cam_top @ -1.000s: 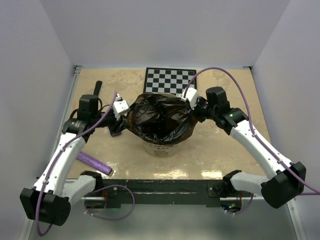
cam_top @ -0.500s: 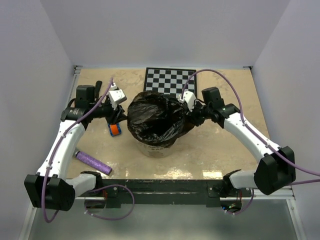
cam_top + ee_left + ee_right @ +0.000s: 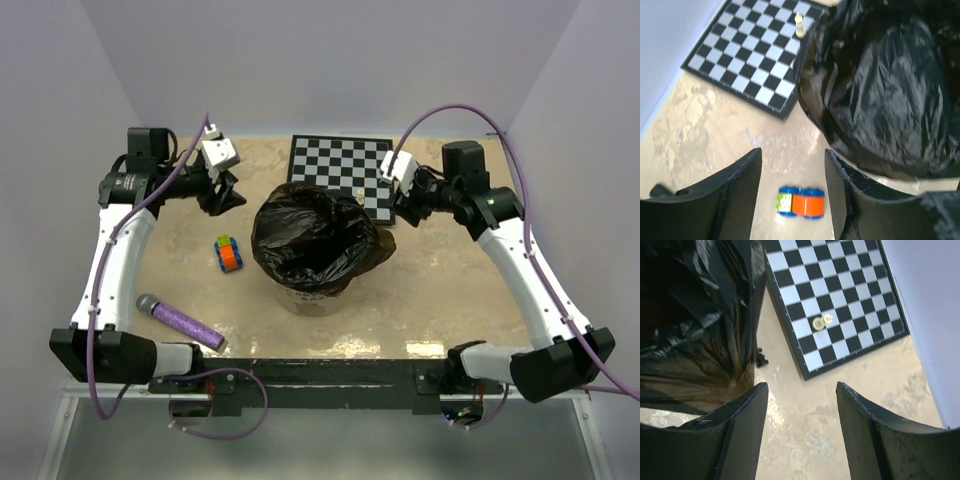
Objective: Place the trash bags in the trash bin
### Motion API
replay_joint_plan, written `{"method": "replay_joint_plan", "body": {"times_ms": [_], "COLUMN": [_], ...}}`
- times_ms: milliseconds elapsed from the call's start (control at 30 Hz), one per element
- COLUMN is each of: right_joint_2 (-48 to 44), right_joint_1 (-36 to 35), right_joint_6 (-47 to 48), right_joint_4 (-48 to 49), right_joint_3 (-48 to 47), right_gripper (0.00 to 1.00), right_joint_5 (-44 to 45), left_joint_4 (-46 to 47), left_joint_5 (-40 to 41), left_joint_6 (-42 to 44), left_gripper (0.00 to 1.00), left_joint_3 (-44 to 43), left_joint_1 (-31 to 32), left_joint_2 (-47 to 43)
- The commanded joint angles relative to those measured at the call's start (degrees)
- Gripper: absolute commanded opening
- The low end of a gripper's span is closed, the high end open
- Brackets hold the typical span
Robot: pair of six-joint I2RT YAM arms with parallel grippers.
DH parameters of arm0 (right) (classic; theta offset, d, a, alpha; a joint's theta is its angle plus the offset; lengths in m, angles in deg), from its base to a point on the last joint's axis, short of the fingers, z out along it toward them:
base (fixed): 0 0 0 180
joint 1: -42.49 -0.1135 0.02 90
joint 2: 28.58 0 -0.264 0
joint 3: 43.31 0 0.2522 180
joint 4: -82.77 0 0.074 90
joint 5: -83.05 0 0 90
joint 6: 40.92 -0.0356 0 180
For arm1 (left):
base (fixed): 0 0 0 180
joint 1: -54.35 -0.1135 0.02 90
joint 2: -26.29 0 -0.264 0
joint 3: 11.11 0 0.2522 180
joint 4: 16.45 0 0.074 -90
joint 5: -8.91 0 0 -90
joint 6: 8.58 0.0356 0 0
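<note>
A glossy black trash bag is draped over the mouth of the cream trash bin, whose lower wall shows beneath the film. My left gripper hovers open to the bag's upper left, apart from it. In the left wrist view the bag fills the upper right, and the left gripper has nothing between its fingers. My right gripper stands open to the bag's upper right, over the chessboard's corner. In the right wrist view the bag lies to the left of the empty right gripper.
A chessboard lies behind the bin with a pale chess piece on it. A small orange-and-blue toy car sits left of the bin, below the left gripper. A purple microphone lies at the front left.
Both grippers have let go of the bag's rim, opened, and drawn back outward and toward the rear. The bag has settled over the bin's mouth.
</note>
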Motion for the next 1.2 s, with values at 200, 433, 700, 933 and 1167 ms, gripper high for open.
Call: {"method": "replay_joint_plan", "body": {"times_ms": [200, 433, 700, 933, 1167], "right_joint_2": [6.59, 4.13, 5.97, 7.2, 7.38], "right_joint_1": [0.07, 0.07, 0.07, 0.07, 0.07], "right_joint_6": [0.21, -1.29, -2.17, -3.66, -5.51], "right_joint_4": [2.62, 3.94, 4.81, 6.92, 9.47], "right_joint_3": [-2.71, -0.78, 0.9, 0.98, 2.04], "right_gripper": [0.64, 0.64, 0.64, 0.64, 0.63], "right_joint_5": [-11.78, -12.31, -14.68, -15.21, -15.39], "left_joint_4": [19.52, 21.99, 14.27, 9.68, 14.42], "left_joint_5": [1.3, 2.98, -1.23, -2.65, 4.46], "left_joint_6": [-9.15, -9.32, -5.47, -3.0, -3.96], "left_gripper": [0.61, 0.55, 0.18, 0.0, 0.0], "left_joint_3": [-6.59, -7.47, -9.75, -11.08, -8.36], "left_joint_1": [15.88, 16.15, 16.15, 16.06, 15.62], "left_joint_2": [12.35, 14.47, 17.63, 18.17, 17.29]}}
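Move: Beyond and to the right of the open left hand is the trash bag's far-left rim, about 5 cm ahead, 11 cm right and 4 cm lower; the bag's middle is some 7 cm back and 20 cm right. The chessboard centres 19 cm ahead and 26 cm right, the toy car 4 cm back and 5 cm left. From the right hand, the bag's right lip lies about 3 cm back and 8 cm left, the white chess piece 11 cm ahead and 8 cm left. Swinging right about 11 cm and some 5 cm forward, the left hand reaches the bag's far-left rim, turning slightly clockwise, then stays there and shuts its fingers fully, pinching the thin film while sinking a little. The right hand, fingers kept wide open, moves about 5 cm left and 3 cm down to the bag's right lip, tilting slightly. ##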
